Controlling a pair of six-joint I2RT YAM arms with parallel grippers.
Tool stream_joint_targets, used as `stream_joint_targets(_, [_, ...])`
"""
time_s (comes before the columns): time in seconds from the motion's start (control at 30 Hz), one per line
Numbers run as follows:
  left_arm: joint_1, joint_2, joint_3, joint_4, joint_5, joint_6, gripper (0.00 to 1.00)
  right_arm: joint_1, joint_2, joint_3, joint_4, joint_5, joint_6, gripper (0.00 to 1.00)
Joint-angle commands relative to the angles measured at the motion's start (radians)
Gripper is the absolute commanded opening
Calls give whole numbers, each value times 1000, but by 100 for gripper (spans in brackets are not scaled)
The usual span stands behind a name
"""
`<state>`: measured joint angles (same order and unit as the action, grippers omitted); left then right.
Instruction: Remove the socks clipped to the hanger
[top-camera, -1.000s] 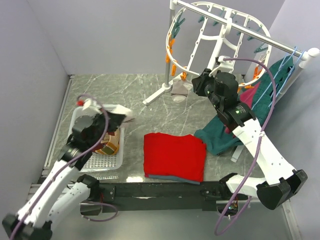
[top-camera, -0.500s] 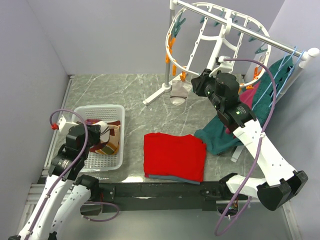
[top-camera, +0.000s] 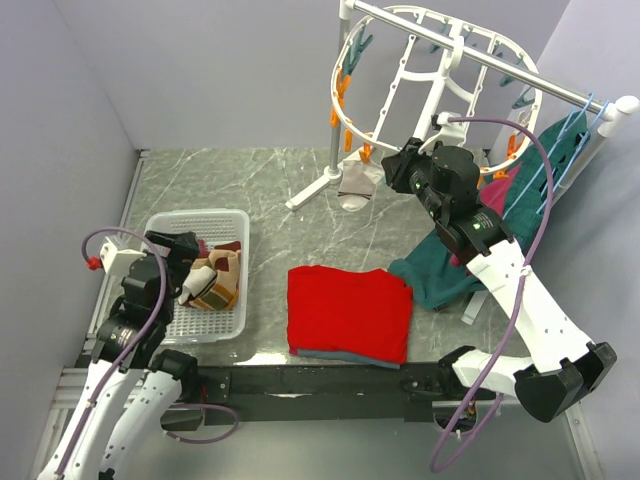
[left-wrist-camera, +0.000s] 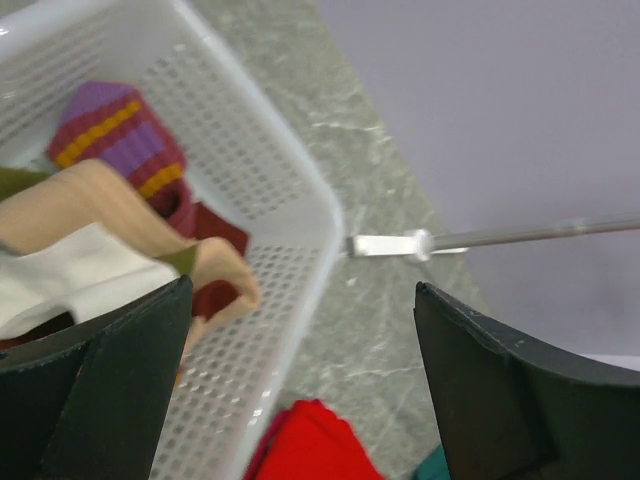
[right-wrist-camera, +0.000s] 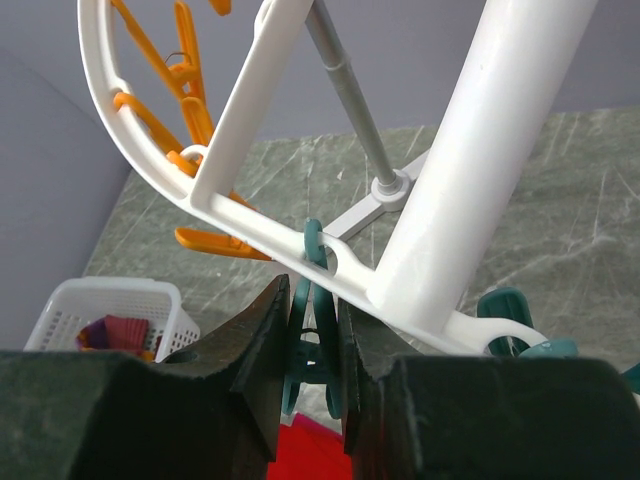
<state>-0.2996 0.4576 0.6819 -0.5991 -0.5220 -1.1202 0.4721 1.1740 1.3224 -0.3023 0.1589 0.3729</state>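
Note:
The white oval hanger (top-camera: 430, 70) hangs from a rail at the back right. A whitish-grey sock (top-camera: 355, 185) dangles under its left edge. My right gripper (top-camera: 397, 166) is up at the frame and is shut on a teal clip peg (right-wrist-camera: 318, 330) that hangs from a white bar (right-wrist-camera: 250, 225). Orange pegs (right-wrist-camera: 215, 243) hang beside it. My left gripper (top-camera: 182, 245) is open and empty at the left side of the white basket (top-camera: 235, 300). In the basket lie a maroon-purple sock (left-wrist-camera: 120, 135), a tan one (left-wrist-camera: 110, 200) and a whitish one (left-wrist-camera: 60, 270).
A folded red cloth (top-camera: 350, 312) lies at front centre. Teal and pink garments (top-camera: 435, 275) hang and trail on the right by thin blue hangers (top-camera: 560, 130). The rack's white foot (top-camera: 315, 190) crosses the floor at the back. Grey walls close in both sides.
My left arm has drawn back to the near left from over the basket and let go of a whitish sock, which now lies in the basket. The right arm has not moved.

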Motion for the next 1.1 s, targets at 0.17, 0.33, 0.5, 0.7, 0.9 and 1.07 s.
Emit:
stream_joint_targets(0.17, [4,177,-104,705,382,82,97,5,-20,11,-86,-108,-9,1])
stream_joint_targets(0.33, [-39,429,-110,1103,627,143,91,5,-27,0,-100,-156,-14,1])
stream_joint_targets(0.5, [-142,668,-35,1470,885,266,93,5,-48,-9,-104,-208,-11,2])
stream_joint_targets(0.7, [-278,791,21,1655,1077,583,93,7,-68,-14,-113,-245,-17,2])
stream_joint_targets(0.9, [-305,849,16,1694,1023,856,99,5,-93,-34,-110,-263,-15,3])
stream_joint_targets(1.07, [-277,996,215,1527,1223,939,99,5,-102,-35,-120,-262,-15,3])
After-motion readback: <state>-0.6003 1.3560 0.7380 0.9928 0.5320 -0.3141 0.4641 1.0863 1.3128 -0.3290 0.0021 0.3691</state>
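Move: The left hand, already open over the basket, has the last pale sock about 36 cm to its right and 13 cm ahead, roughly level with it; the orange clips holding the sock stand some 12 cm above its middle. The dropped socks lie about 19 cm below this hand, 2 cm ahead and 5 cm right; the red cloth lies 37 cm right, 8 cm back and 22 cm down. From the right hand, the sock is about 4 cm ahead, 6 cm left and 13 cm lower. The left hand lifts and swings out forward off the basket, then sweeps right towards the pale sock, about 30 cm across and ending some 8 cm higher, drawing back part of its forward reach while the wrist rolls and turns roughly 75 degrees clockwise, so that the still-open fingers point rightwards and stop short of the sock. The right hand keeps its pinch on the green clip at the hanger's rim and, after a short hold, draws it back about 3.5 cm and a little up, turning slightly counter-clockwise. ##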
